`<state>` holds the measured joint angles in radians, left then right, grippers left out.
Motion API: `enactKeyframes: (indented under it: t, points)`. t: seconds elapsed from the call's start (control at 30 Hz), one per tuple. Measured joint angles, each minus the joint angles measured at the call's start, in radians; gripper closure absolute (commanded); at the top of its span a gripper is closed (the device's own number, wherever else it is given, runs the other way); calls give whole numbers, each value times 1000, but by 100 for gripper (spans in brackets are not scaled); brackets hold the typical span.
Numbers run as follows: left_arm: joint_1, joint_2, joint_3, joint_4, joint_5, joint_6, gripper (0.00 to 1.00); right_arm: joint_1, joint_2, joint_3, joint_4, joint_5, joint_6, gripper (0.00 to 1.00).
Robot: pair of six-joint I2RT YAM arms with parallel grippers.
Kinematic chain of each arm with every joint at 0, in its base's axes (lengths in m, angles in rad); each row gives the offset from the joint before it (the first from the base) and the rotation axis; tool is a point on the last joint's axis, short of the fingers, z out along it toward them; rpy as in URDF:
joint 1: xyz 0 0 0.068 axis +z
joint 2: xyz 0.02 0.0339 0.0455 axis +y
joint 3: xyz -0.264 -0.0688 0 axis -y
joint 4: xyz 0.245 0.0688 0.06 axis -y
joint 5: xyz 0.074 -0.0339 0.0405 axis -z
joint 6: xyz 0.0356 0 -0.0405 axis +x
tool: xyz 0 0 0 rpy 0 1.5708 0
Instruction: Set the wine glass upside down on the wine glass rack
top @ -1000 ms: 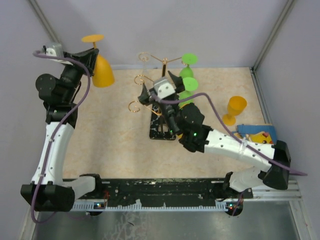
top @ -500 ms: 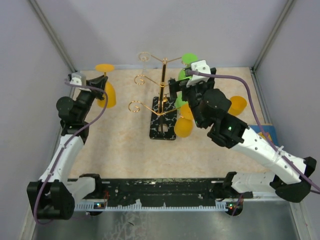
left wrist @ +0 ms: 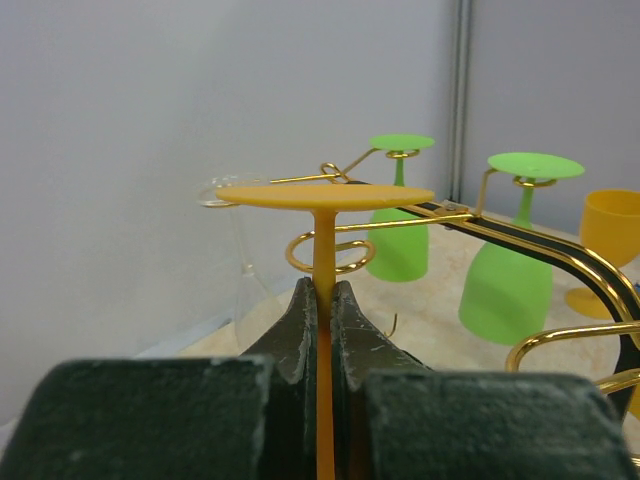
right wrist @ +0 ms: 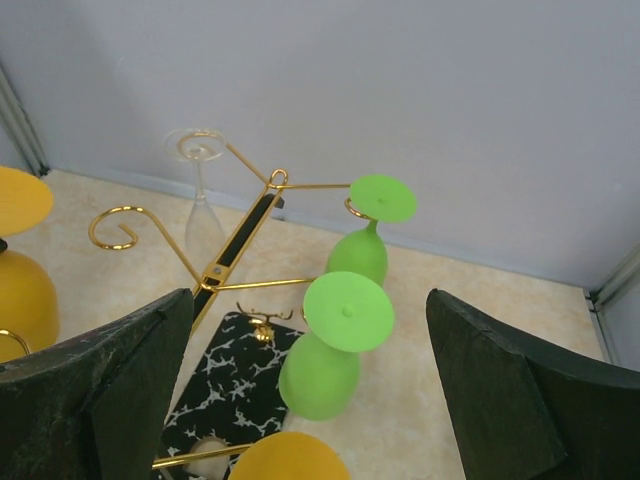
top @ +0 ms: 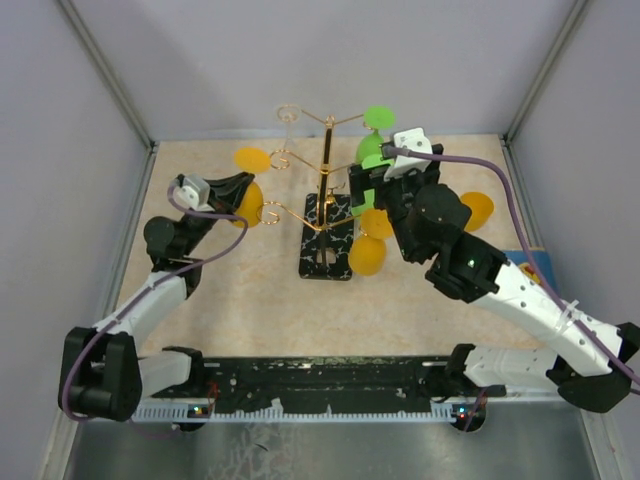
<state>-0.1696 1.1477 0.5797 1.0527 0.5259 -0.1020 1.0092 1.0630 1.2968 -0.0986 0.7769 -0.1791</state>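
Note:
An orange wine glass [top: 247, 200] hangs upside down in my left gripper [top: 236, 192], its foot [left wrist: 325, 194] uppermost. The left fingers are shut on its stem [left wrist: 323, 262]. The glass is just left of the gold wine glass rack [top: 325, 175], close to a curled arm end [left wrist: 331, 254]. The rack's black veined base [top: 328, 248] stands mid-table. Two green glasses [right wrist: 347, 310] [right wrist: 380, 200], a clear one [right wrist: 200, 190] and an orange one [top: 367, 256] hang on the rack. My right gripper [right wrist: 308, 300] is open above the nearer green glass and holds nothing.
An upright orange glass [top: 479, 209] stands on the table right of the rack, partly behind my right arm. A blue and yellow object [top: 532, 262] lies at the right edge. Grey walls close in the back and both sides.
My left arm has carried the orange glass down and to the right, up to the rack's left arms. My right arm swung from over the rack to its right side, gripper still open.

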Motion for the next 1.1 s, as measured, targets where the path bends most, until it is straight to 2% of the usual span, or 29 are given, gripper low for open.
enactKeyframes:
  t: [0.27, 0.53, 1.1]
  points:
    - [-32, 106, -9, 146, 69, -30, 100, -5, -1, -8, -6, 0, 0, 1]
    - [-32, 172, 4, 220, 183, -100, 100, -6, -1, -14, -9, 3, 0, 1]
    - [-32, 399, 131, 417, 326, -284, 100, -8, -7, -29, -5, 5, 0, 1]
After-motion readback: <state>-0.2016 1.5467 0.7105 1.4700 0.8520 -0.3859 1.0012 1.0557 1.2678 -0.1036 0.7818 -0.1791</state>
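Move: The orange wine glass hangs upside down by its stem in the left gripper. The rack's empty middle-left ring is about 6 cm ahead and 7 cm to the right of that hand, at roughly its height. The empty near-left ring is some 5 cm back, 6 cm right and a little lower. The clear glass hangs about 16 cm ahead and 8 cm right. From the right hand, the middle-left ring is roughly 15 cm ahead, 22 cm left and 9 cm lower. Bring the left gripper about 6 cm to the right and 3 cm down, keeping its pinch on the stem, so the upside-down glass closes on the middle-left ring. Swing the wrist some 25 degrees clockwise on the way, letting the hand ease back about 1 cm, then edge forward towards the ring at the end. ##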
